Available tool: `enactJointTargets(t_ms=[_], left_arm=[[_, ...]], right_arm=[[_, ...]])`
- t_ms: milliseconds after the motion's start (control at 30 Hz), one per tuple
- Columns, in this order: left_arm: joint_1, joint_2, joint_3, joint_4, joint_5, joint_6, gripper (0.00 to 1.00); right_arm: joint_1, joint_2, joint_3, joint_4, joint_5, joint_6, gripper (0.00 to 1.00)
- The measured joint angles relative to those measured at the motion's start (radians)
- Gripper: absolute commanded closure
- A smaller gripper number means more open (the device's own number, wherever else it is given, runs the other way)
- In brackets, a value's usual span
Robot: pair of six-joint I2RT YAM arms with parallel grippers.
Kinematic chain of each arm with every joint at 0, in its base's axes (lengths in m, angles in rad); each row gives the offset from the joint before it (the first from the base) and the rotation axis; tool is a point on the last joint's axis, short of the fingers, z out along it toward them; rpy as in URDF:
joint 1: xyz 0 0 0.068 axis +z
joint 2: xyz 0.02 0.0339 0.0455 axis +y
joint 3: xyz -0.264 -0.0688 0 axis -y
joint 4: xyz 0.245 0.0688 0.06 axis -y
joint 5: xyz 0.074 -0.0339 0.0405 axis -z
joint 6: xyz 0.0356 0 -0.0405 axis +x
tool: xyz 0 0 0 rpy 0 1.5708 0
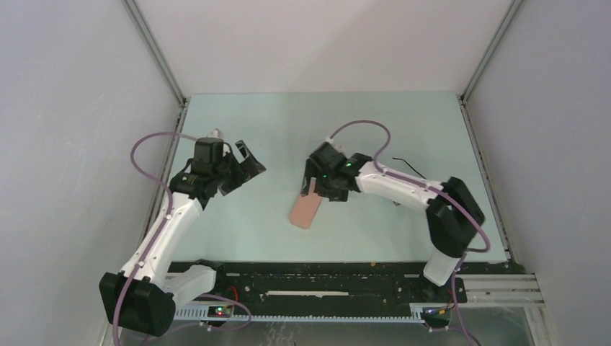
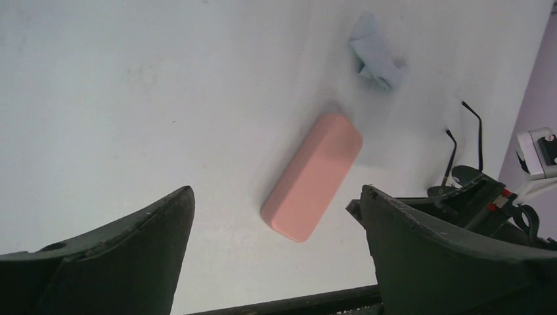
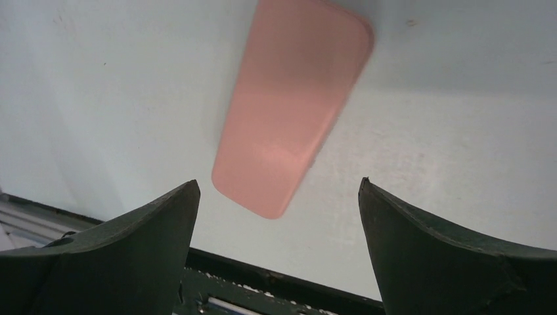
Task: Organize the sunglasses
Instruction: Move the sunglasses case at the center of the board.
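Observation:
The sunglasses (image 2: 477,126) show as thin black arms on the table, partly behind my right arm; in the top view only a slim black arm (image 1: 404,165) shows. The closed salmon-pink case (image 1: 305,210) lies mid-table, also in the left wrist view (image 2: 314,176) and the right wrist view (image 3: 291,108). My right gripper (image 1: 312,186) hovers over the case's far end, open, nothing between its fingers (image 3: 279,182). My left gripper (image 1: 248,166) stands open to the left, apart from the case, and holds nothing (image 2: 277,191).
A small grey-blue cloth (image 2: 374,56) lies crumpled beyond the case, hidden under my right arm in the top view. The black rail (image 1: 324,277) runs along the table's near edge. Metal frame posts and white walls close in the sides and back.

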Motion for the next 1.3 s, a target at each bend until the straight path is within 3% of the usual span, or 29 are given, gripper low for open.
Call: enactJointTargets(t_ms=[200, 467, 1067, 1300], left_arm=[[0.044, -0.056, -0.075, -0.041, -0.010, -0.009, 0.00], [0.045, -0.058, -0.117, -0.046, -0.009, -0.010, 0.00], [0.045, -0.058, -0.117, -0.042, -0.005, -0.009, 0.00], [0.045, -0.057, -0.117, -0.041, 0.000, -0.009, 0.00]], right_arm=[[0.100, 0.190, 0.174, -0.114, 0.109, 0.080, 0.00], [0.111, 0.354, 0.370, -0.317, 0.178, 0.182, 0.00], [0.118, 0.443, 0.443, -0.361, 0.146, 0.200, 0.01], [0.117, 0.455, 0.452, -0.363, 0.138, 0.193, 0.10]])
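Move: The sunglasses case lies below the open right hand, about 8 cm down, some 4 cm to its left and 2 cm ahead. From that same hand, the blue cloth is about 11 cm ahead and 2 cm right, and the sunglasses are some 24 cm right and 4 cm ahead, both on the board. From the left hand the case lies about 15 cm right, 5 cm back and 16 cm down. Right hand sinks about 6 cm and shifts left, open fingers straddling the case, while the left eases down and back. ##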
